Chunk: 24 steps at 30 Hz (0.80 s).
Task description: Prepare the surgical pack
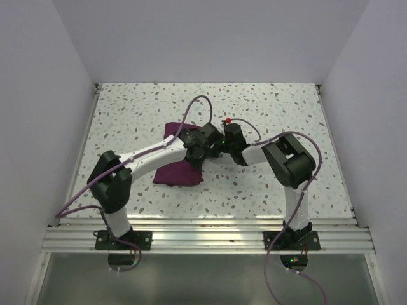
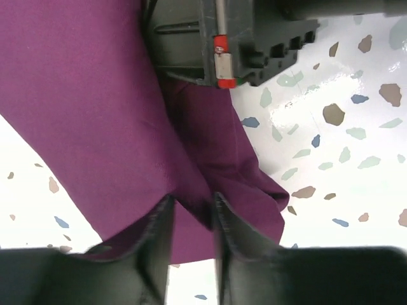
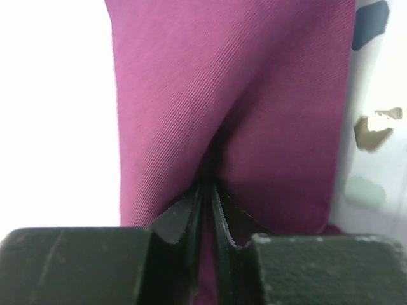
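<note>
The surgical pack is a plum-purple cloth bundle (image 1: 177,171) lying left of the table's middle; nothing of its contents shows. Both grippers meet over the middle of its right edge. My left gripper (image 1: 205,145) reaches in from the left. In the left wrist view its fingers (image 2: 194,206) stand apart, with a loose fold of the cloth (image 2: 82,95) between and behind the tips. My right gripper (image 1: 224,141) comes from the right. In the right wrist view its jaws (image 3: 206,187) stand almost together, pinching a raised crease of the cloth (image 3: 254,95).
The speckled white table (image 1: 273,108) is walled in on three sides by pale panels. The right gripper's black body with a red-tipped rod (image 2: 221,47) hangs close above the left fingers. Purple cables (image 1: 197,105) loop over both arms. A metal rail (image 1: 203,238) runs along the near edge.
</note>
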Each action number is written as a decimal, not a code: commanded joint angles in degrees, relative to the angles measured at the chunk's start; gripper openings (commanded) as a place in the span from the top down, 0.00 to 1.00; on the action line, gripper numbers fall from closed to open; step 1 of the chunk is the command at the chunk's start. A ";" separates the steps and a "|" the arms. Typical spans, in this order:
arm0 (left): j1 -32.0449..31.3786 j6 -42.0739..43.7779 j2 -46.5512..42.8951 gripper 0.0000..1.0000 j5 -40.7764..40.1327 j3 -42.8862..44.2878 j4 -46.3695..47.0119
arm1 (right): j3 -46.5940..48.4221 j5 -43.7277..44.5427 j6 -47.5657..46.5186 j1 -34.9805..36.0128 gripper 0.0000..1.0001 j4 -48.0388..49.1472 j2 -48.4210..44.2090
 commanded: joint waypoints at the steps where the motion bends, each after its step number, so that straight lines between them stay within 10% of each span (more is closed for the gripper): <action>1: 1.53 -3.35 -1.43 0.63 0.40 3.48 -1.45 | 1.55 1.15 -6.84 -1.32 0.85 -11.61 -6.00; 11: 4.43 -3.72 10.43 0.48 -5.76 20.69 -8.13 | 3.13 5.02 -17.74 -3.95 0.65 -34.82 -14.54; 24: 4.35 -1.96 20.45 0.46 -12.01 27.30 -11.03 | -0.91 0.81 -17.84 -6.59 0.63 -30.97 -15.69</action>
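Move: The purple pack's right-hand fold, where the left fingers are headed, lies about 8 cm ahead of the left hand, 1 cm to its right and 2 cm below. The small cloth flap is some 9 cm ahead and 6 cm right of that hand; the pack's near right corner is roughly 1 cm back and 3 cm right. The flap is right at the right fingertips, about 1 cm below them, with the fold 5 cm left and 1 cm back of the right hand. The flap comes free of the right fingers as they open wider and draw off about 8 cm to the right, slightly back, tipping some 20 degrees to point more steeply down. Meanwhile the left hand, its already parted fingers opening further, arcs up and forward about 8 cm along the pack, then sinks to straddle the right-hand fold, turning slightly counter-clockwise. ##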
